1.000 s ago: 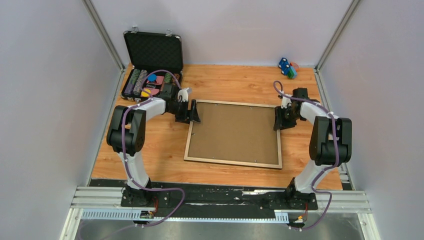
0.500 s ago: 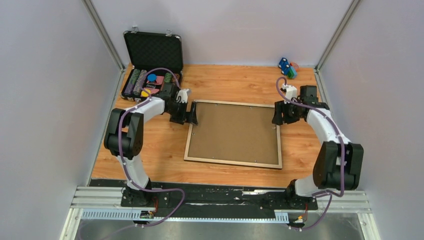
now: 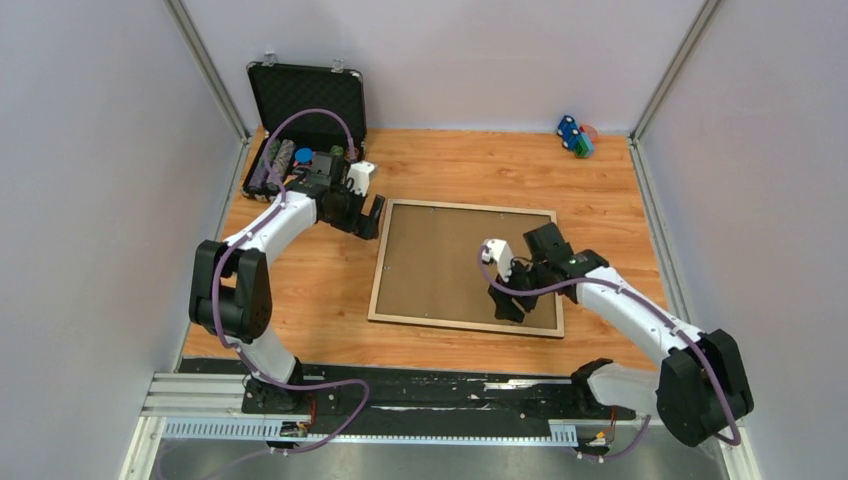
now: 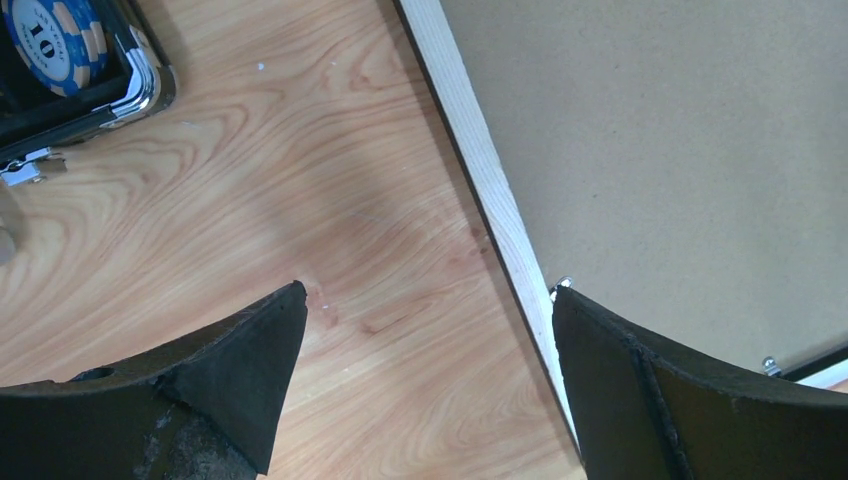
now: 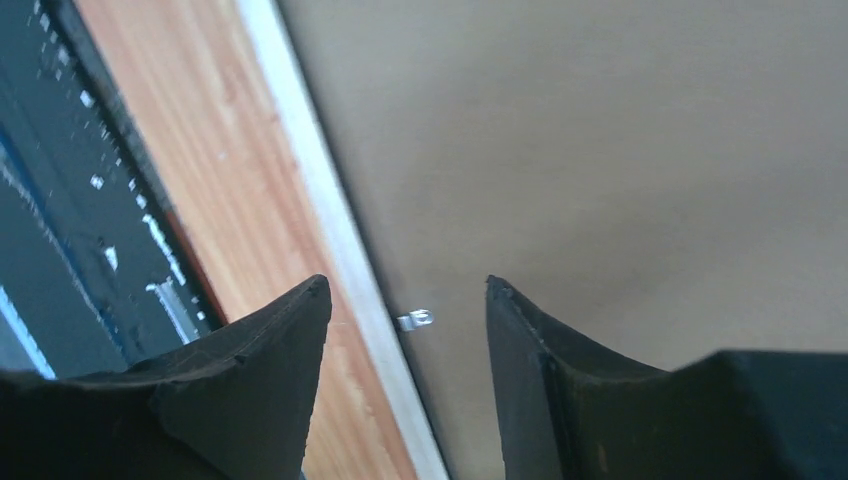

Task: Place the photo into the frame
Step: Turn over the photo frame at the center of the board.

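Observation:
The frame (image 3: 379, 265) lies flat in the middle of the table with its brown backing board (image 3: 460, 255) facing up. The photo is hidden. My left gripper (image 3: 370, 218) hovers open by the frame's far left corner. In the left wrist view it (image 4: 425, 298) spans bare wood, and one finger reaches over the frame's pale edge (image 4: 480, 170). My right gripper (image 3: 508, 308) is open above the frame's near edge. Its jaws (image 5: 405, 287) straddle the pale edge (image 5: 310, 170), with a small metal tab (image 5: 415, 320) between them. Neither gripper holds anything.
An open black chip case (image 3: 300, 125) with poker chips stands at the back left, just beyond the left gripper; its corner (image 4: 90, 75) shows in the left wrist view. Small coloured toys (image 3: 575, 135) lie at the back right. A black rail (image 3: 430, 392) runs along the near edge.
My right arm swung from the frame's right edge round to its near edge, and its jaws opened. The left gripper opened wide and drew back from the frame's left edge towards the chip case.

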Robot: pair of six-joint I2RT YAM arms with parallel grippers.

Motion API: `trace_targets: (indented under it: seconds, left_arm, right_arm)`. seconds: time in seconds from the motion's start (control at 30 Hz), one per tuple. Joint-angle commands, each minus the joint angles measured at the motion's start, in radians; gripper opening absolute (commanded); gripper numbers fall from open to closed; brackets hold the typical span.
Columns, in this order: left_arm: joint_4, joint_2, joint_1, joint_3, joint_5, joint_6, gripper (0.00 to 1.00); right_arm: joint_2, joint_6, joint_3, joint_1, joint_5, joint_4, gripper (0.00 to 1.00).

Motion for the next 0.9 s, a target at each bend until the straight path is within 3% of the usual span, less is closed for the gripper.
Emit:
trace_targets:
  seconds: [0.0, 0.3, 0.73, 0.87]
  left_arm:
    - [-0.026, -0.008, 0.0, 0.038, -0.026, 0.048, 1.0]
    - [-0.041, 0.045, -0.001, 0.061, -0.026, 0.036, 1.0]
    - [-0.041, 0.06, 0.0, 0.057, -0.045, 0.045, 1.0]
    - [-0.041, 0.062, 0.0, 0.057, -0.049, 0.046, 1.0]
  right_arm:
    - [-0.047, -0.039, -0.046, 0.143, 0.063, 0.021, 0.57]
    - [-0.06, 0.001, -0.134, 0.343, 0.227, 0.089, 0.53]
    - [0.037, 0.031, -0.143, 0.463, 0.376, 0.136, 0.43]
    - [0.046, 0.037, -0.143, 0.483, 0.383, 0.135, 0.34]
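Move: The near rail of the photo frame, at the spot to be gripped, lies about 5 cm back of the right hand, 2 cm to its left and some 6 cm below. A metal clip on the backing board sits roughly 3 cm back and 3 cm right of that hand, and the frame's near right corner about 6 cm back and 15 cm right, both nearly as far down. From the left hand the same rail spot is some 21 cm back and 28 cm right, about 7 cm below. Back towards its base and down, the right hand swings about 6 cm back to the photo frame's near rail, then sinks mostly straight, 5 to 6 cm in all, easing 1 cm forward. Its wrist turns some 15 degrees counter-clockwise and steepens to point more nearly down, while the half-open fingers narrow astride the rail, one inside and one outside. The open left hand settles 2 cm lower beside the left rail. ##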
